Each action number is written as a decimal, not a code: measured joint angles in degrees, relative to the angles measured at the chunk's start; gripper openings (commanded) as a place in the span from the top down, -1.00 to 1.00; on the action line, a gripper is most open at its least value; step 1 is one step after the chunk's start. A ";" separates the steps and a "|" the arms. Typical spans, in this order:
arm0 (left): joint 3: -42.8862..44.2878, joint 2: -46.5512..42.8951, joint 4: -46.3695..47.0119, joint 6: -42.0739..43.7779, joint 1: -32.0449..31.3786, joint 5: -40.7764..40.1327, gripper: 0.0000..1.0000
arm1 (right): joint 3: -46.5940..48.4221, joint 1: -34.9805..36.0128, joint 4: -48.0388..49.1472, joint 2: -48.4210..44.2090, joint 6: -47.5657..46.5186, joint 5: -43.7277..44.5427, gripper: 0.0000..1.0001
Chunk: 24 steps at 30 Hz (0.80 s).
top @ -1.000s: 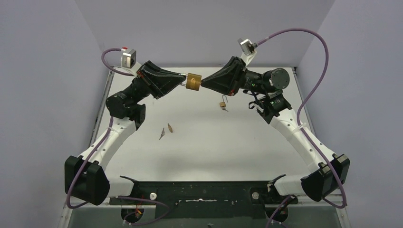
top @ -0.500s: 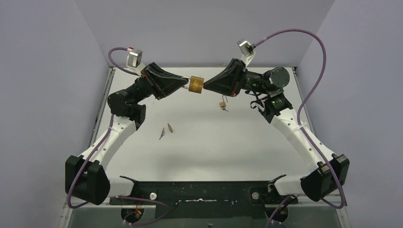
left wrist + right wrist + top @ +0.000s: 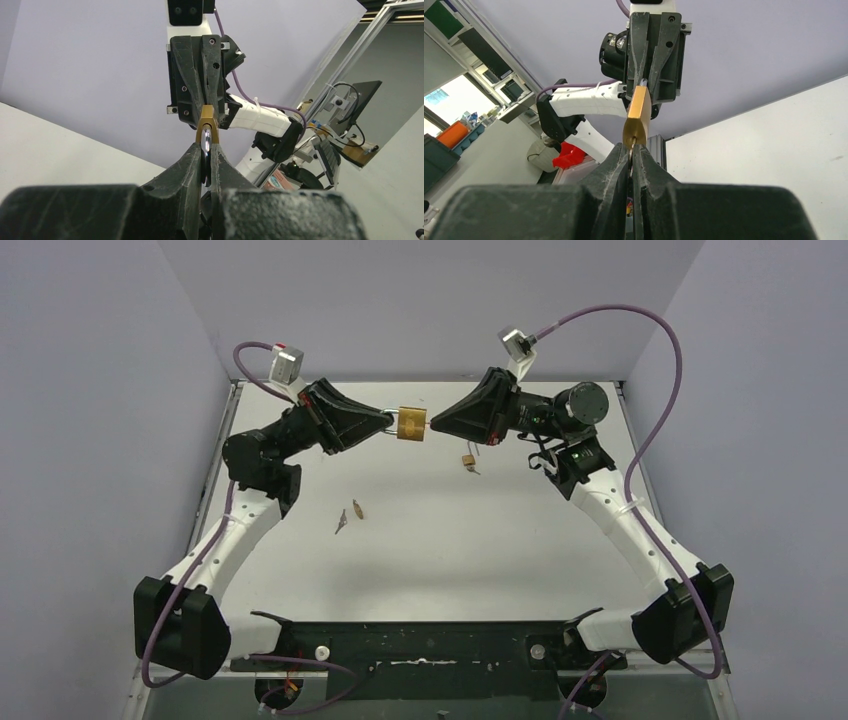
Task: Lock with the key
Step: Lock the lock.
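A brass padlock (image 3: 411,424) hangs in the air above the far middle of the table, between my two grippers. My left gripper (image 3: 389,423) is shut on its silver shackle (image 3: 205,150), and the brass body (image 3: 206,127) sticks out beyond the fingertips. My right gripper (image 3: 433,424) is shut on a key (image 3: 631,150) whose blade sits in the bottom of the padlock (image 3: 636,117). The two grippers face each other tip to tip. Most of the key is hidden between the fingers.
A second small brass padlock (image 3: 467,461) with an open shackle lies on the white table (image 3: 520,540) below the right gripper. Two small loose keys (image 3: 357,508) (image 3: 340,525) lie left of the middle.
Both grippers have shifted a little down in the top view with the padlock between them. The left wrist has swung slightly. Both grips have held.
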 measured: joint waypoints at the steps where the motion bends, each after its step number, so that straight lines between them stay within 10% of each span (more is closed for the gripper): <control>1: -0.02 -0.31 -0.42 0.00 0.26 0.28 1.00 | -0.02 -0.04 0.02 0.00 0.15 -0.24 1.00; 15: -0.76 -2.95 -9.31 4.28 7.39 0.09 1.00 | -0.24 -2.25 3.43 -3.23 1.88 -3.89 1.00; 24: 4.85 -11.76 -57.13 36.96 0.61 -15.56 1.00 | 2.86 -2.80 -29.66 -5.38 -21.86 5.86 1.00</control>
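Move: The gold padlock is pinched by its shackle in the left gripper, its body about 4 cm to that hand's right and 1 cm above. From the right gripper, whose key is in its keyway, the body lies about 4 cm left and 1 cm up. Far below on the table, some 44 cm down, the small open padlock lies about 15 cm ahead and 9 cm right of the right hand; a small brass lock lies about 11 cm left and 1 cm ahead of the left hand. Draw the left gripper, still pinching the shackle, about 3 cm left off the key while the right gripper keeps hold of the key and backs some 2 cm to the right, drifting back and up. Then swing both hands forward and down, the left sinking about 6 cm and turning some 30 degrees, largely counter-clockwise, the right turning slightly clockwise. Keep both grippers shut. ##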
